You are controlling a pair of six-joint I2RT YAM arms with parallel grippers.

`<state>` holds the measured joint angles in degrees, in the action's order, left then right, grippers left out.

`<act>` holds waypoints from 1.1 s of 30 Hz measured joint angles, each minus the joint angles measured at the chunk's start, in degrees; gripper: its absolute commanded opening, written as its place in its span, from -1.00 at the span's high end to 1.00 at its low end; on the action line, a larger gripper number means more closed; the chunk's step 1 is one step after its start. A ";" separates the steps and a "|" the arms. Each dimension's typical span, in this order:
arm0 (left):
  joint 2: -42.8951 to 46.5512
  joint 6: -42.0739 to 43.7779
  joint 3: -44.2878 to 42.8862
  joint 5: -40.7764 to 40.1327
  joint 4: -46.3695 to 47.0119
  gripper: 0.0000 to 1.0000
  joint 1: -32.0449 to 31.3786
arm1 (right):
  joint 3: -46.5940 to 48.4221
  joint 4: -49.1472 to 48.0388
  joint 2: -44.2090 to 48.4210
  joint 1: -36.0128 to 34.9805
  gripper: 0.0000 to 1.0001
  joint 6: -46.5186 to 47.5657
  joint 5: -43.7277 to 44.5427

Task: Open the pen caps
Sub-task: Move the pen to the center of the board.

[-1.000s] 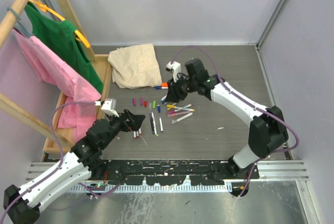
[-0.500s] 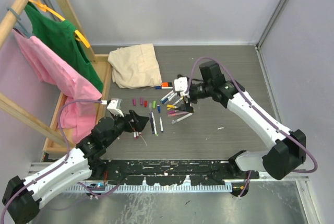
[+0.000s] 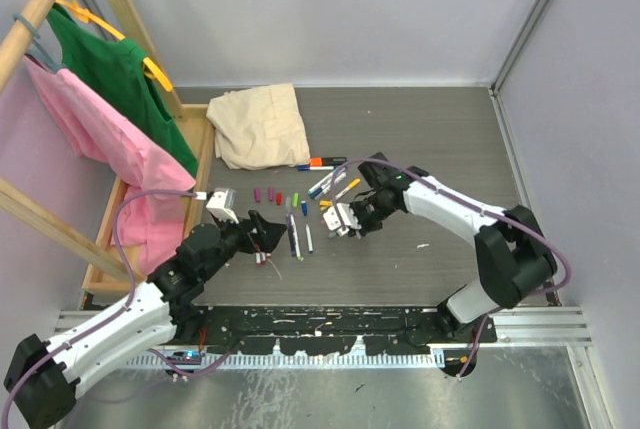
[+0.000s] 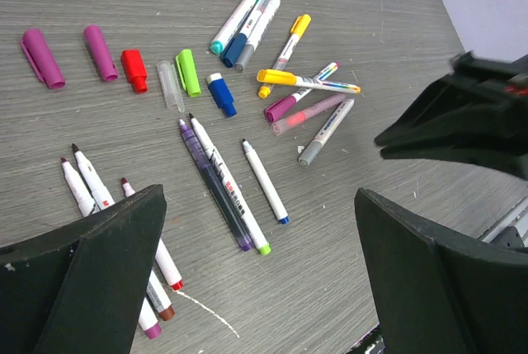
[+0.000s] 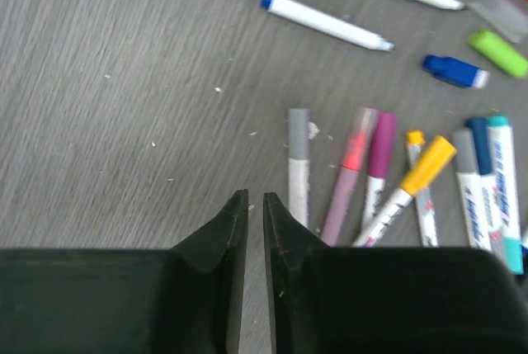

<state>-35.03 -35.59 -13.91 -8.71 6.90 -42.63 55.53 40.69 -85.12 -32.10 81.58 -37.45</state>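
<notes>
Loose pen caps lie in a row on the table: two purple, a red, a green and a blue. Below them lie uncapped white pens. To the right is a cluster of capped pens, with yellow, magenta and grey caps. My left gripper hovers wide open over the uncapped pens, holding nothing. My right gripper is shut with nothing in it, low beside the grey-capped pen, near the pink and yellow-capped ones.
A folded beige cloth lies at the back left. A wooden rack with pink and green garments stands along the left side. A thick black marker with an orange cap lies behind the pens.
My right arm has swung from behind the pen cluster toward its near side; its jaws opened and then closed. My left arm moved slightly forward, still open.
</notes>
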 measured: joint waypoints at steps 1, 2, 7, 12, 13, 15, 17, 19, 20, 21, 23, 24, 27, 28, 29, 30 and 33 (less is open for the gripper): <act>0.02 -0.02 0.00 0.00 0.07 -0.96 0.00 | 0.00 0.13 -1.33 -0.85 0.81 0.76 1.07; 0.04 -0.07 0.00 0.00 0.11 -0.96 0.00 | 0.00 0.24 -2.45 -1.62 0.84 1.18 2.16; 1.55 -0.61 0.00 -0.02 -0.09 -0.97 0.00 | 0.17 0.31 -7.37 -4.48 0.87 1.22 6.27; 4.22 -0.98 0.02 -0.07 -0.44 -0.96 0.00 | 0.63 -0.17 -11.47 -5.75 0.88 -0.13 9.49; 4.52 -0.98 0.02 -0.09 -0.50 -0.97 0.00 | 0.98 -0.44 -11.69 -5.88 0.88 -0.35 10.19; 5.29 -0.98 0.07 -0.13 -0.79 -0.97 0.00 | 1.88 -0.85 -12.44 -6.16 0.89 -1.14 10.93; 5.73 -1.01 0.17 -0.33 -1.20 -0.97 0.00 | 2.47 -1.46 -12.87 -6.45 0.89 -2.01 11.74; 6.03 -0.98 0.24 -0.44 -1.53 -0.97 0.00 | 3.06 -2.19 -13.33 -6.60 0.89 -2.82 12.66; 6.05 -1.01 0.24 -0.48 -1.60 -0.97 0.00 | 3.43 -2.60 -13.62 -6.62 0.89 -3.32 13.20; 6.08 -0.98 0.24 -0.50 -1.62 -0.97 0.00 | 3.91 -2.95 -13.99 -6.71 0.89 -3.80 13.77; 6.08 -1.01 0.24 -0.50 -1.62 -0.97 0.00 | 5.22 -3.61 -15.08 -6.84 0.90 -4.55 14.95; 6.08 -0.98 0.24 -0.50 -1.62 -0.97 0.00 | 6.03 -3.89 -15.69 -6.84 0.91 -5.01 15.56; 6.21 -0.98 0.24 -0.50 -1.66 -0.97 0.00 | 8.85 -4.92 -17.94 -6.78 0.92 -5.66 17.25; 6.34 -1.01 0.24 -0.50 -1.73 -0.97 0.00 | 9.73 -5.20 -18.64 -6.67 0.93 -5.70 17.77; 6.58 -1.01 0.24 -0.50 -1.86 -0.96 0.00 | 10.82 -5.53 -19.52 -6.51 0.93 -5.73 18.38; 6.69 -1.01 0.24 -0.50 -2.01 -0.96 0.00 | 11.50 -5.81 -20.09 -6.29 0.93 -5.73 18.60; 7.23 -1.01 0.28 -0.52 -2.38 -0.96 0.00 | 14.12 -6.43 -22.12 -5.25 0.93 -5.70 19.43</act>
<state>-27.79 -36.60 -13.63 -9.23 4.51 -42.63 69.65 34.26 -107.24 -37.34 75.88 -18.02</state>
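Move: The capless end of nothing is held; from the empty right hand the gray-capped pen lies about 3 cm ahead and 2 cm left, some 7 cm below. Level with it lie the pink pen (5 ahead, 2 left), the magenta-capped pen (6 ahead, 3 left) and the crossing yellow-capped pen (8 ahead, 3 left). From the left hand the gray-capped pen is roughly 4 cm ahead, 18 cm right and 13 cm down. Down first, then forward: the right hand sinks about 6.5 cm to the table just behind the gray-capped pen, shutting its nearly closed fingers and tipping them steeper, then sweeps low some 9 cm forward and slightly left, the closed tips pushing that pen and the loose pens ahead of it. The left hand, open and empty, lifts about 2 cm. ##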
